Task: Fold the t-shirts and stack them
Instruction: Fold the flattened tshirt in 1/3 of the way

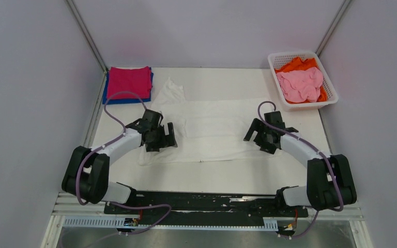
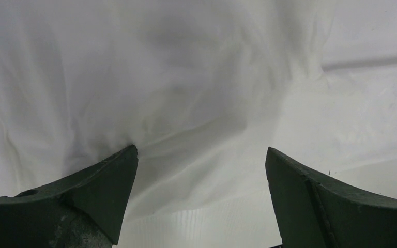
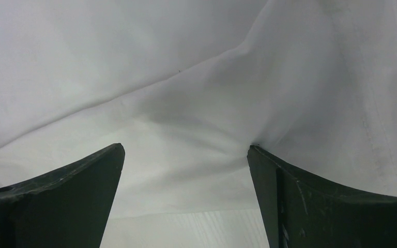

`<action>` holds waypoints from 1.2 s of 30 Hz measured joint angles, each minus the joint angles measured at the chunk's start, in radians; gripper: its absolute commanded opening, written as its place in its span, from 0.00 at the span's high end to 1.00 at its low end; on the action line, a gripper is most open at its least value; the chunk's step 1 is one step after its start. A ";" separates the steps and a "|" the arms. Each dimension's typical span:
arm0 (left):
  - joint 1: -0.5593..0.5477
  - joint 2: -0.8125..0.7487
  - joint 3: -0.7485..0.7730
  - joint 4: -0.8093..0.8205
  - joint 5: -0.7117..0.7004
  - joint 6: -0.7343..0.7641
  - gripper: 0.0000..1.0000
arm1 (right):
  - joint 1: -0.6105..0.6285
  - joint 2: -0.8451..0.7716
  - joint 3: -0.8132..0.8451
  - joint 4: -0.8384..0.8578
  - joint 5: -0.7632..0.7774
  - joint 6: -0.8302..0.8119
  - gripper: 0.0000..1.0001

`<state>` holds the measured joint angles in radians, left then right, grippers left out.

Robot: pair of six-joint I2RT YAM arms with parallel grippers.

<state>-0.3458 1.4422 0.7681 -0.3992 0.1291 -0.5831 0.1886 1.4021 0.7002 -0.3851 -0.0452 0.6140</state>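
A large white t-shirt lies spread across the middle of the table, one sleeve reaching toward the far left. My left gripper stands open over its left side, fingertips pressing into the cloth. Over the shirt's right side my right gripper is open too, with white cloth filling the gap between the fingers. A folded magenta t-shirt rests on a folded blue one at the far left. A pink t-shirt and an orange one lie crumpled in the basket.
The white lattice basket sits at the far right corner. Grey walls enclose the table on three sides. A strip of bare table runs between the shirt's near hem and the arm bases.
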 measured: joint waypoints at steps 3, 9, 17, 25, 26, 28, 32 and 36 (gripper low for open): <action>-0.008 -0.088 -0.060 -0.062 -0.026 -0.018 0.00 | 0.000 -0.077 -0.053 -0.051 -0.021 0.032 0.00; -0.008 -0.210 -0.133 -0.124 -0.045 -0.043 0.00 | 0.005 -0.181 -0.108 -0.165 -0.066 0.084 0.00; -0.008 -0.231 -0.149 -0.164 -0.063 -0.064 0.00 | 0.021 -0.214 -0.124 -0.265 -0.105 0.122 0.00; -0.008 -0.256 -0.161 -0.260 -0.090 -0.116 0.00 | 0.031 -0.213 -0.123 -0.286 -0.115 0.130 0.00; -0.008 -0.261 -0.164 -0.270 -0.092 -0.123 0.00 | 0.034 -0.213 -0.123 -0.289 -0.115 0.130 0.00; -0.008 -0.270 -0.166 -0.294 -0.098 -0.137 0.00 | 0.042 -0.212 -0.123 -0.293 -0.116 0.130 0.00; -0.008 -0.288 -0.165 -0.327 -0.119 -0.155 0.00 | 0.060 -0.212 -0.121 -0.303 -0.121 0.128 0.00; -0.008 -0.307 -0.165 -0.346 -0.135 -0.163 0.00 | 0.072 -0.205 -0.115 -0.317 -0.132 0.110 0.00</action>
<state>-0.3542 1.1347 0.6029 -0.7456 -0.0055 -0.7464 0.2611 1.1973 0.5850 -0.7017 -0.1768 0.7242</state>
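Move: Both hands are already down on the white t-shirt, fingers wide open. Its middle lies about 21 cm to the right and 8 cm ahead of the left hand, and some 23 cm to the left and 8 cm ahead of the right hand, just below both. The near table edge runs about 24 cm straight back from each. The red folded stack sits roughly 35 cm ahead and 17 cm left of the left hand, the basket about 36 cm ahead and 21 cm right of the right hand. Back towards the near table edge, both hands keep sliding at table height by about 10 cm, quick at first and then easing off, each with its outer fingertip still on the t-shirt and dragging it along. The left also drifts some 5 cm outward to its left with a slight counter-clockwise turn, while both tilt 10 to 15 degrees to point more steeply down; the grippers stay open. ##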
